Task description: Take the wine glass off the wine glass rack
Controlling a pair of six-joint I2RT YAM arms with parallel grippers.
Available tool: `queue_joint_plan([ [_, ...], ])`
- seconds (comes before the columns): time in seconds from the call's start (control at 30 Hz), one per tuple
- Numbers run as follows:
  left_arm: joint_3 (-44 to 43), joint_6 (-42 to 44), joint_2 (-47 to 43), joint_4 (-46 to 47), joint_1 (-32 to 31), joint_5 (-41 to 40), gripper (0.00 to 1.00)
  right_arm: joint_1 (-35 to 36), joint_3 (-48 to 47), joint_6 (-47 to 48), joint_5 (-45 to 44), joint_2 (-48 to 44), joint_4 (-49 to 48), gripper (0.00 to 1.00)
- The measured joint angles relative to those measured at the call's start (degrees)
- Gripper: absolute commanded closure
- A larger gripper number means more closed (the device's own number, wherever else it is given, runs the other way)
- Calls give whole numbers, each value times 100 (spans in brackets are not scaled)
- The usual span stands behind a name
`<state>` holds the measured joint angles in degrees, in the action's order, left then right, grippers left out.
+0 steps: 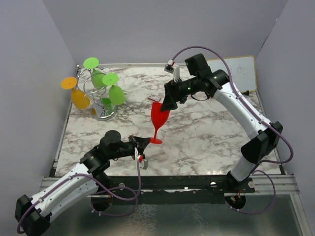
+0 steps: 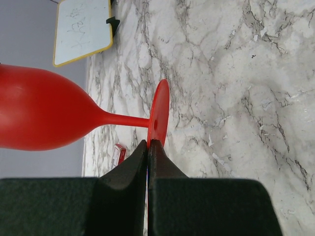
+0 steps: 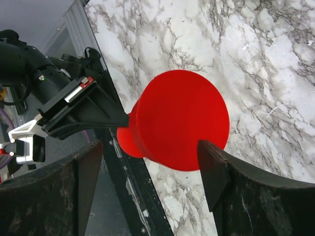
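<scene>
A red wine glass (image 1: 159, 116) is held upright off the rack, with its foot (image 1: 155, 141) above the marble table (image 1: 206, 137). My left gripper (image 1: 143, 143) is shut on the rim of the foot (image 2: 158, 110), as the left wrist view shows (image 2: 148, 143). My right gripper (image 1: 168, 102) is open and hangs around the top of the bowl (image 3: 179, 118), a finger (image 3: 214, 167) on each side and apart from it. The silver wire wine glass rack (image 1: 96, 91) stands at the back left and holds an orange glass (image 1: 78, 97) and several green glasses (image 1: 116, 93).
A white board with a yellow rim (image 1: 241, 73) leans at the back right and also shows in the left wrist view (image 2: 82, 29). Grey walls close in the left, back and right. A black metal rail (image 1: 187, 183) runs along the near edge.
</scene>
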<state>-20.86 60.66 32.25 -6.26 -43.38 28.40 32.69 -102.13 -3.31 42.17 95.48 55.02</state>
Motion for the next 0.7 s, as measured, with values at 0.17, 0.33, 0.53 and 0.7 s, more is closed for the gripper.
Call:
queue_joint_plan([
  [0.17, 0, 70, 66, -85, -85, -81, 100, 184, -350, 66, 79, 426, 240, 35],
  [0.33, 0, 83, 125, -170, -140, -94, 100, 389, -409, 74, 291, 525, 289, 50],
  [0.53, 31, 111, 122, -234, -177, -105, 100, 444, -203, 39, 636, 525, 186, 61],
  [0.7, 55, 149, 125, -245, -192, -107, 100, 407, 85, -50, 863, 525, 44, 81],
])
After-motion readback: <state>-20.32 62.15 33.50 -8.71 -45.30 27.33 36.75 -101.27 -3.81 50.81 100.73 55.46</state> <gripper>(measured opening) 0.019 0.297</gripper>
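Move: The red wine glass, already held by its foot in the left fingers, has its middle about 4 cm left of the right hand, 4 cm back and some 5 cm lower. From the left hand, that middle lies about 4 cm ahead, 4 cm to the right and 7 cm up. The small red box is on the table some 27 cm ahead of the right hand, 8 cm left and 27 cm below. The wine glass, bowl up, stays pinched by its foot in the left fingers, which sink about 2 cm. The right hand meets its rim, going left first and then mostly back, some 5 cm in all and 2 cm down, turning roughly 15 degrees, partly counter-clockwise. Its fingers close from wide to about a third open with the rim's wall between them; a firm pinch can't be seen. ##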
